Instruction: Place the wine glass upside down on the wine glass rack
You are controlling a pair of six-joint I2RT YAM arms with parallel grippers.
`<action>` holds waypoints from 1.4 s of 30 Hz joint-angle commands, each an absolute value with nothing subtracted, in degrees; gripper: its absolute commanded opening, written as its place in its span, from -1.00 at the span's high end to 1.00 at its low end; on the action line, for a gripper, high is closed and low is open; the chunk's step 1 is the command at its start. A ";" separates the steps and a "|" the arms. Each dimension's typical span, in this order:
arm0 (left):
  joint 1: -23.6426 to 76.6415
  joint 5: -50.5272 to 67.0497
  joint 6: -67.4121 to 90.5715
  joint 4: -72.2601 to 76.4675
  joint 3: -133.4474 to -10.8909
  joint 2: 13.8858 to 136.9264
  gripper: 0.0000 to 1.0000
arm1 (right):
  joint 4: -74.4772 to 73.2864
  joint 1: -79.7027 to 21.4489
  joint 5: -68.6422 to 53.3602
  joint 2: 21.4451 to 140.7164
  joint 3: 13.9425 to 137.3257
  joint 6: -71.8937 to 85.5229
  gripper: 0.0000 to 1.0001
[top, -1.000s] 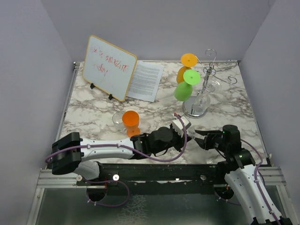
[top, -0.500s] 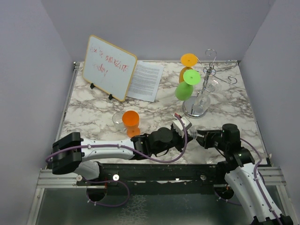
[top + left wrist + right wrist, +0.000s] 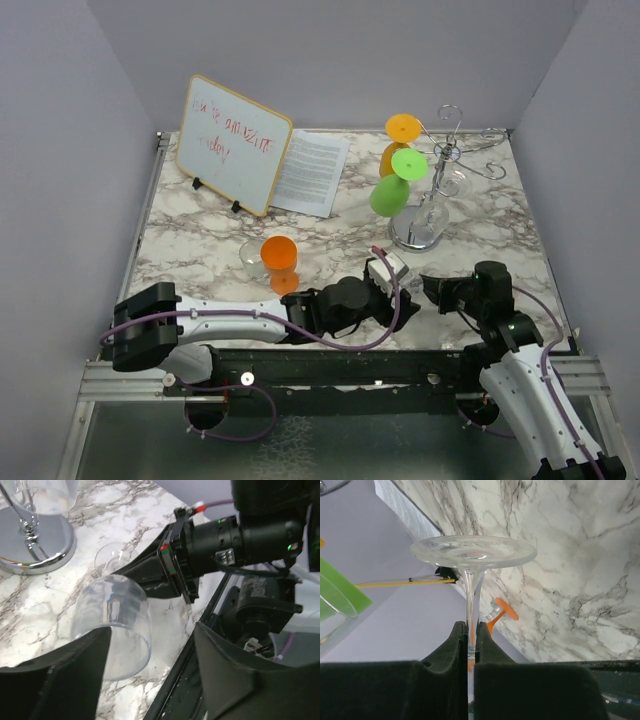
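A clear wine glass (image 3: 411,284) lies sideways between my two grippers near the table's front edge. My right gripper (image 3: 469,627) is shut on its stem (image 3: 471,592), with the round foot (image 3: 473,553) just beyond the fingertips. My left gripper (image 3: 150,640) is open, its jaws wide apart, and the bowl (image 3: 112,625) lies against the left finger. The chrome wine glass rack (image 3: 418,232) stands at the back right; its disc base also shows in the left wrist view (image 3: 30,545).
An orange glass (image 3: 398,140), a green glass (image 3: 396,186) and a clear glass (image 3: 455,185) hang on the rack. Another orange glass (image 3: 272,255) lies on the marble. A whiteboard (image 3: 232,142) and a paper sheet (image 3: 312,172) stand at the back.
My right gripper has moved in toward the left gripper and closed on the glass stem. The left gripper has drawn back slightly toward the front edge.
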State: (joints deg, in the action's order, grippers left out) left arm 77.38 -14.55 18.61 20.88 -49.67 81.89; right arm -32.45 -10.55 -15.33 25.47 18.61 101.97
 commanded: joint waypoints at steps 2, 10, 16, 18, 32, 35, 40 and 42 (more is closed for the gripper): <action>77.30 -18.43 22.94 23.56 -46.49 79.39 -0.59 | -33.37 -10.85 -7.22 26.56 20.88 89.72 0.99; 76.61 -14.77 24.58 22.83 -45.88 72.39 -0.97 | -25.46 -10.94 3.90 22.56 20.35 66.61 0.98; 74.19 -12.15 25.27 19.54 -49.59 69.28 -0.98 | -16.69 -10.90 4.71 13.28 18.92 49.11 0.99; 73.00 -9.54 25.80 17.39 -51.95 69.64 -0.98 | -14.39 -10.92 4.57 9.25 18.18 45.45 0.99; 71.87 -5.51 27.14 13.85 -59.16 70.95 -0.98 | -2.95 -10.90 -8.59 1.32 19.55 18.61 0.99; 70.11 -2.90 30.22 12.01 -61.52 71.72 -0.98 | 3.22 -10.94 -17.35 0.75 18.12 18.80 0.99; 63.18 7.07 40.95 9.37 -63.63 71.83 -0.98 | 11.25 -10.97 -27.71 3.04 17.53 17.49 0.99; 60.05 11.41 45.76 9.59 -63.27 71.81 -0.98 | 12.05 -10.92 -31.28 5.02 18.98 15.90 0.99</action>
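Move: The right fingers already pinch the clear glass's stem, its middle roughly 3 cm back, 3 left and 3 above. The rack stands some 18 cm ahead of this hand and 1 right, its middle about 5 higher; on it a hung clear glass is 10 ahead, 1 right, 17 above, and the green glass 13 ahead, 7 left, 16 above. From the left hand, the held glass lies about 4 ahead, 3 right, 4 below; the rack, 25 ahead, 5 right, 3 below. Keeping its pinch on the stem, the right hand swings about 6 cm to its right with a slight dip, then climbs to about 17 cm above its start, drifting back left in front of the rack while the wrist rolls some 110 degrees to bring the glass's foot on top. The left hand, already off the rim, spreads its fingers fully, dips a little and then rises about 16 cm with a 20-degree tilt, staying close on the left and empty. ##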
